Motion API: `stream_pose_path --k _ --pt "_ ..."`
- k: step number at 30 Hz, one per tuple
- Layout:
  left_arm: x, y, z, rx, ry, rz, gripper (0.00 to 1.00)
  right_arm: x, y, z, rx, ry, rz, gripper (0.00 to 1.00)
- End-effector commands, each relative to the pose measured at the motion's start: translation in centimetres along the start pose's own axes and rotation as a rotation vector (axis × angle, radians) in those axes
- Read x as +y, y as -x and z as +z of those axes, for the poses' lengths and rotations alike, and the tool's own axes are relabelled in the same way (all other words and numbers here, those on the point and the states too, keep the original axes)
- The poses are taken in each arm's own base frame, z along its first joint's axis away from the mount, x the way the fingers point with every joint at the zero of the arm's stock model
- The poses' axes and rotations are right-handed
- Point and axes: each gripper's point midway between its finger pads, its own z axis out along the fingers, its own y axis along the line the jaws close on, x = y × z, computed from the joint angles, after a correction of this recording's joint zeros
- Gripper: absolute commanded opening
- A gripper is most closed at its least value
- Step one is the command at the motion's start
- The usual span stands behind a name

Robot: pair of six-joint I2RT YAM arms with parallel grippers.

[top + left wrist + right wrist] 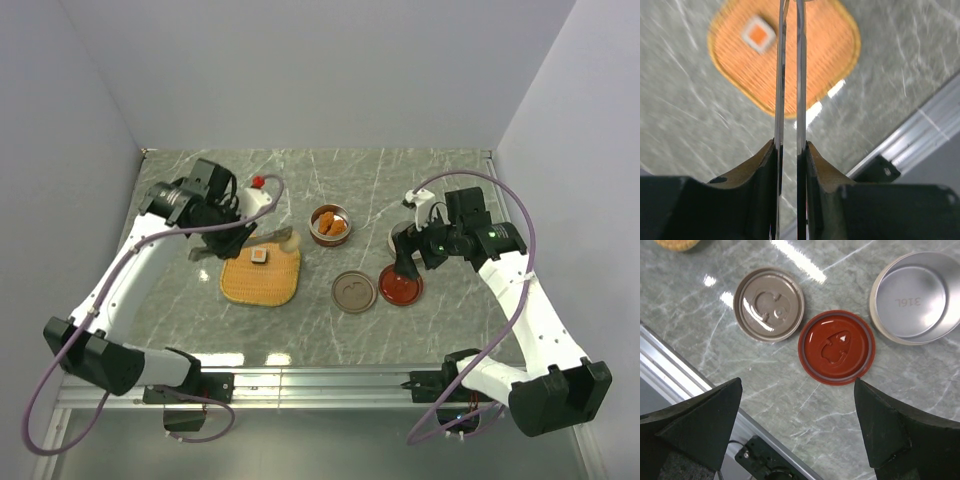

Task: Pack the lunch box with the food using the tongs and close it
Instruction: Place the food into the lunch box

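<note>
My left gripper (790, 150) is shut on the silver tongs (780, 80), whose two thin arms run almost parallel with a narrow gap out over the woven tray (830, 60). In the top view the left gripper (222, 232) is at the tray's far-left corner and the tongs (272, 239) reach right along its far edge. A small white square piece of food (259, 257) with an orange top (758, 34) lies on the tray (260, 282). Orange-brown nuggets (331, 226) fill a round lunch box (329, 210). My right gripper (797, 385) hangs open above the red lid (836, 346).
A brown lid (769, 304) lies left of the red lid (400, 288), and an empty steel round container (917, 297) stands behind it. The aluminium rail (330, 378) runs along the near table edge. White walls enclose the table on three sides.
</note>
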Motion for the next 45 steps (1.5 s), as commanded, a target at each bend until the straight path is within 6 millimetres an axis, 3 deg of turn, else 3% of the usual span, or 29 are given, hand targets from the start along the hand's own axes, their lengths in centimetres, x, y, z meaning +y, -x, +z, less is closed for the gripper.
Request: stream_pose_path --k 1,3,9,12,15,20,24,27,34,45 --pt "0.4 4.4 -1.0 -0.080 0.027 0.046 0.01 -1.0 3.0 -1.4 -0.105 -0.063 0.013 1.00" --pt "0.1 7.0 -1.4 -0.117 0.053 0.098 0.01 -1.8 3.7 -1.8 -0.134 -0.096 0.047 1.00" --pt "-0.2 14.7 0.9 -0.193 0.048 0.119 0.00 -5.6 5.0 -3.7 -0.232 -0.176 0.220 1.00" --pt "-1.7 18.2 1.2 -0.263 0.027 0.147 0.00 -7.2 5.1 -4.5 -0.276 -0.185 0.303 1.00" --pt "-3.7 20.6 3.7 -0.270 -0.039 0.166 0.00 -8.6 4.5 -4.9 -0.293 -0.186 0.383 1.00" --pt "-6.4 24.4 5.6 -0.333 -0.068 0.207 0.00 -10.7 4.6 -6.0 -0.363 -0.201 0.502 1.00" --pt "-8.1 26.3 8.3 -0.342 -0.090 0.218 0.00 -12.0 4.8 -6.9 -0.413 -0.196 0.554 1.00" --pt "-9.5 26.9 10.0 -0.339 -0.098 0.231 0.01 -13.0 4.3 -7.6 -0.410 -0.214 0.587 1.00" --pt "-12.3 26.3 13.3 -0.285 -0.141 0.244 0.01 -12.9 4.3 -7.5 -0.423 -0.183 0.600 1.00" --pt "-13.1 24.8 16.9 -0.196 -0.083 0.270 0.03 -12.8 3.9 -7.5 -0.423 -0.181 0.599 1.00"
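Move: The left hand holds the tongs with the bun in their tips, some 12 cm to its right. The silver lunch box it is meant for lies about 42 cm right, 12 cm ahead and 18 cm below; the box with chicken stands 22 cm right, 16 ahead, and the red lid 40 cm right, about level. From the empty right hand, the silver box is about 12 cm ahead, 3 right and 16 below. Left carries the tonged bun some 30 cm right, then sinks to the silver box; right hand moves rightward. ##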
